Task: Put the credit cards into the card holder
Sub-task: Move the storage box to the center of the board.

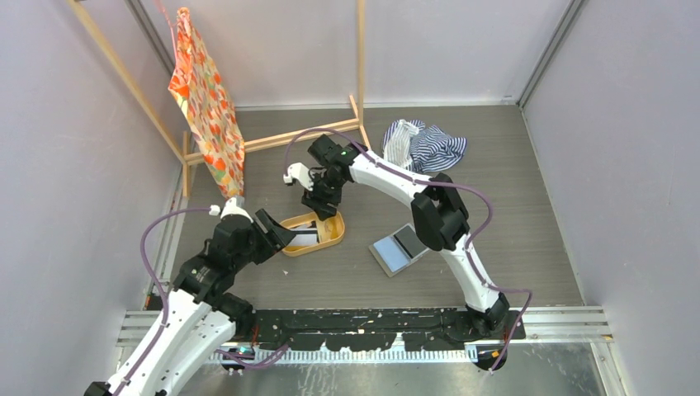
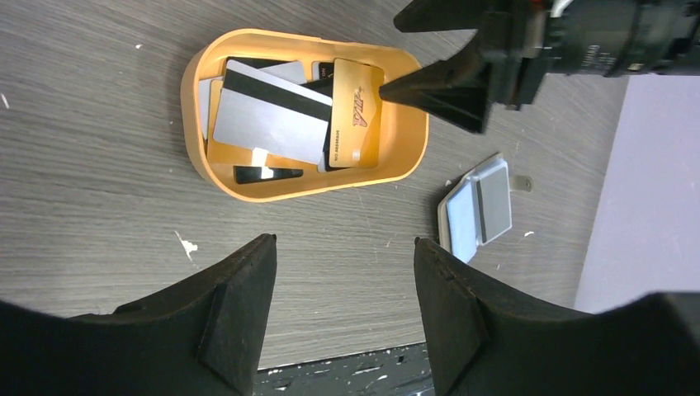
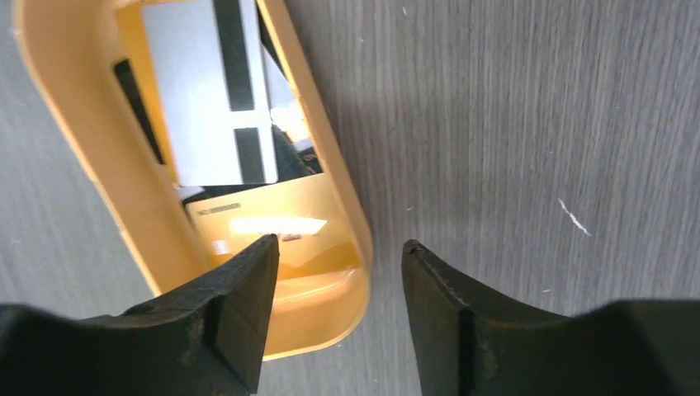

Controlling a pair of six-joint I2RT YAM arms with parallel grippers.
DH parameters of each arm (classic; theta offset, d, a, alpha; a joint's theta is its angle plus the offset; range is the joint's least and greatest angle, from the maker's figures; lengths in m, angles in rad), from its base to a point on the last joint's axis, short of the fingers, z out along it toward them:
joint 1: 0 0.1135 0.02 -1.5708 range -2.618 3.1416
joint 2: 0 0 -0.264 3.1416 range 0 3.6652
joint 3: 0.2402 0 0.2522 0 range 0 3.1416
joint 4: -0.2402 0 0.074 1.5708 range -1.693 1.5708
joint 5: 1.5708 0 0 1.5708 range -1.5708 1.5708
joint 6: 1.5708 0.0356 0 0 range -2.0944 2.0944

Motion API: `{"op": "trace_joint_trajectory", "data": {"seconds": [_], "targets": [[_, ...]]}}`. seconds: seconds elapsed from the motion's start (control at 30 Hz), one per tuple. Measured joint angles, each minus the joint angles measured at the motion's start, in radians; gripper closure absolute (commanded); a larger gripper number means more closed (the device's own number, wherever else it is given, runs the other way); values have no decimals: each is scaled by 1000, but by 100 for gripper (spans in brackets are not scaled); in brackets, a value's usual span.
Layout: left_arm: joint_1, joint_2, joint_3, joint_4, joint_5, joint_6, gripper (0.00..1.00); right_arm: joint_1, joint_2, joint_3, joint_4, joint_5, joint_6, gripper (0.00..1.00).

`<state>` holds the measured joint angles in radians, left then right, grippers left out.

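Note:
Several credit cards lie in an oval orange tray (image 1: 337,236) (image 2: 413,140) (image 3: 99,190). A white card with black stripes (image 2: 268,115) (image 3: 210,91) is on top, and an orange-tan card (image 2: 355,115) (image 3: 264,227) leans at one end. My right gripper (image 1: 318,206) (image 3: 338,243) hangs open at that end, one finger (image 2: 437,91) over the orange-tan card and the other outside the rim. My left gripper (image 1: 281,233) (image 2: 342,243) stands open and empty over bare table beside the tray. The card holder (image 1: 390,254) (image 2: 477,210) lies open to the tray's right, partly hidden by my right arm.
A striped cloth (image 1: 425,147) is bunched at the back right. An orange patterned cloth (image 1: 206,107) hangs from a wooden frame (image 1: 281,136) at the back left. A black strip (image 1: 371,326) runs along the near table edge. Walls close in both sides.

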<state>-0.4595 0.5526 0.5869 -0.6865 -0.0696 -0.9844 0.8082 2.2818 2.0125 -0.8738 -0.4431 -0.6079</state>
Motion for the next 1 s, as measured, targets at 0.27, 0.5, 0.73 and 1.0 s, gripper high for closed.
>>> {"op": "trace_joint_trajectory", "data": {"seconds": [0.27, 0.5, 0.73, 1.0], "targets": [[0, -47, -23, -22, -5, -56, 39, 2, 28, -42, 53, 87, -10, 78], [0, -15, -50, -8, 15, -91, 40, 2, -88, -282, 205, 175, 98, 99], [0, 47, -85, 88, 60, -192, 40, 10, -282, -536, 358, 376, 339, 99], [0, 204, -65, 170, 66, -273, 39, 60, -383, -616, 440, 700, 713, 89]]}}
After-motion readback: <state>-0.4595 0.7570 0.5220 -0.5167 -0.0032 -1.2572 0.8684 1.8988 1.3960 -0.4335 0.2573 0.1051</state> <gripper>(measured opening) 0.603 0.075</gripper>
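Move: The storage box's middle lies some 5 cm back, 3 cm left and 5 cm below the right hand, its far right rim about 1 cm ahead, 3 cm right and 4 cm below. The gold VIP card in the box is about 4 cm straight back and 6 cm below this hand; the open card holder lies roughly 21 cm right and 9 cm back. From the left hand the box is about 5 cm ahead, 6 cm right and 13 cm below. The right fingers, partly open at first, pinch the box's rim at its far right corner after sinking about 4 cm while easing right. They then keep their hold and draw the box farther right and upward, regaining the height, while the hand swings some 50 degrees clockwise. The empty left hand, fingers open, sinks and shifts right and slightly forward. ##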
